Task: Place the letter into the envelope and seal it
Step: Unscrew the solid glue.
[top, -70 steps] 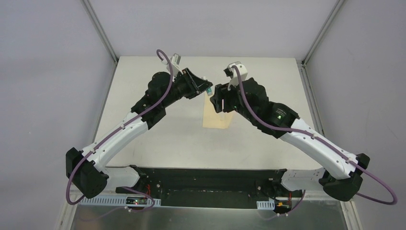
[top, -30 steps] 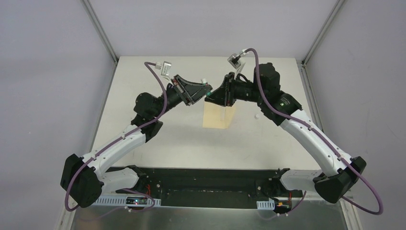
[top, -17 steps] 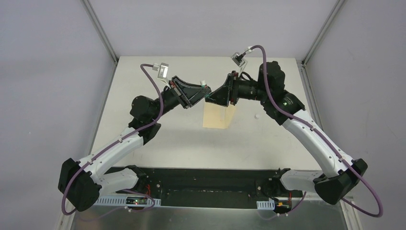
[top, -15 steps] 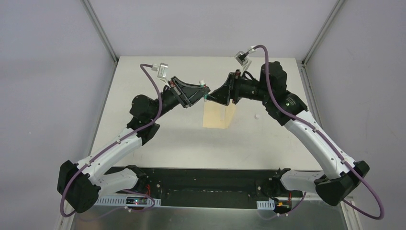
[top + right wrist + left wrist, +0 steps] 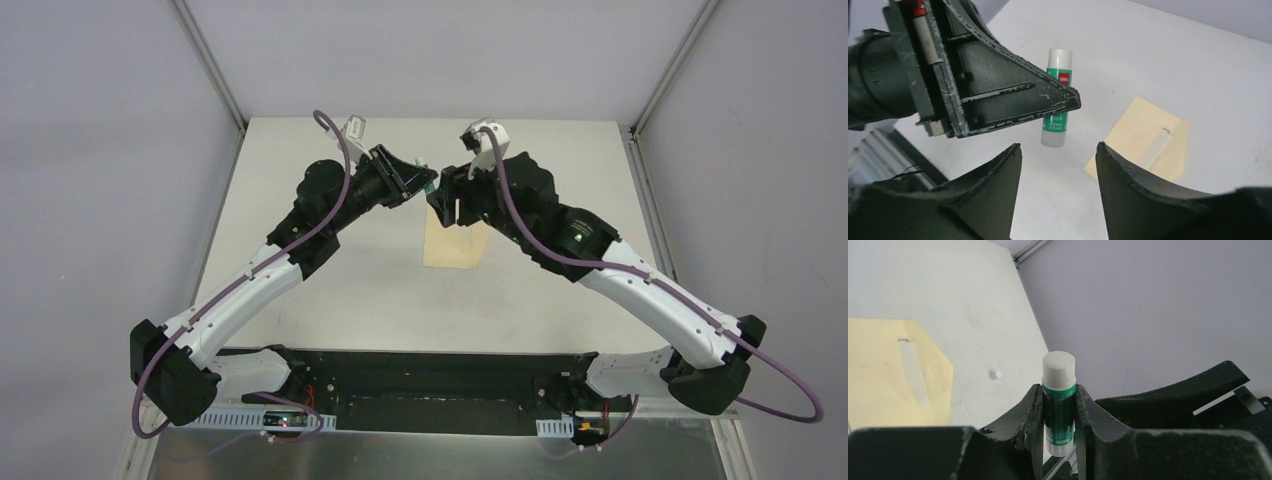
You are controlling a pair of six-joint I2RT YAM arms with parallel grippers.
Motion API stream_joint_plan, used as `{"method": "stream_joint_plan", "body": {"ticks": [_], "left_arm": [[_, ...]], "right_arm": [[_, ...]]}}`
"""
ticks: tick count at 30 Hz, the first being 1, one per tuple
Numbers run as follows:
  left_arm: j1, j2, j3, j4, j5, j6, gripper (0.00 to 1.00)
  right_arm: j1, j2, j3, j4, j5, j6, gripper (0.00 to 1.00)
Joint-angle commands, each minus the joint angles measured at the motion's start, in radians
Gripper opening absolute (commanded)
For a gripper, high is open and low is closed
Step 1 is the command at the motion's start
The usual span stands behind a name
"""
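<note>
My left gripper (image 5: 1059, 390) is shut on a white-and-green glue stick (image 5: 1059, 400), held up above the table. In the top view the glue stick (image 5: 430, 187) hangs between the two wrists. My right gripper (image 5: 1058, 146) is open and empty, its fingertips just short of the stick's (image 5: 1056, 100) lower end. The yellow-tan envelope (image 5: 452, 250) lies flat on the table below both grippers, with a pale strip (image 5: 915, 375) on its face. The envelope (image 5: 1143, 135) also shows to the right of the right fingers. The letter is not in view.
A small white cap (image 5: 995, 374) lies on the table (image 5: 330, 260) to the right of the envelope; the right arm hides it in the top view. Grey walls close the table in at the back and on both sides.
My right gripper has closed slightly and risen a little, still near the glue stick's lower end. The left arm has shifted slightly, still holding the stick.
</note>
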Motion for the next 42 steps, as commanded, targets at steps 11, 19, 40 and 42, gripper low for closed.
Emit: {"method": "stream_joint_plan", "body": {"ticks": [11,19,40,42], "left_arm": [[-0.021,0.029,0.061,-0.053,-0.04,-0.037,0.0],[-0.021,-0.004,0.029,0.014,-0.014,-0.025,0.0],[-0.021,-0.142,-0.27,0.783,0.367,0.088,0.0],[-0.021,-0.143,-0.27,0.779,0.361,0.087,0.0]], "right_arm": [[0.069,0.156,0.086,0.022,0.263,-0.133,0.5],[0.047,0.137,0.059,0.042,0.235,-0.124,0.24],[-0.317,-0.026,-0.017,0.239,-0.986,0.28,0.11],[-0.326,-0.031,-0.015,0.238,-0.985,0.297,0.13]]}}
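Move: Low in front of the right hand's open fingers, the bottom knob of the glue stick lies about 2 cm ahead, 2 cm to the left and 3 cm below. The left hand already grips the stick's body, with the knob some 4 cm below it, 1 cm to its right and level with it front to back. From the right hand, the envelope lies about 11 cm ahead, 4 cm to the right and 35 cm down on the table. Dipping about 5 cm and reaching 3 cm forward, the right hand closes its fingers on the knob while the left keeps its hold and sinks 2 cm. Then both draw back and rise together, some 8 cm each way, the right wrist swinging about 40 degrees counter-clockwise, while the left tips its fingers up some 30 degrees and turns slightly clockwise, twisting against each other. ##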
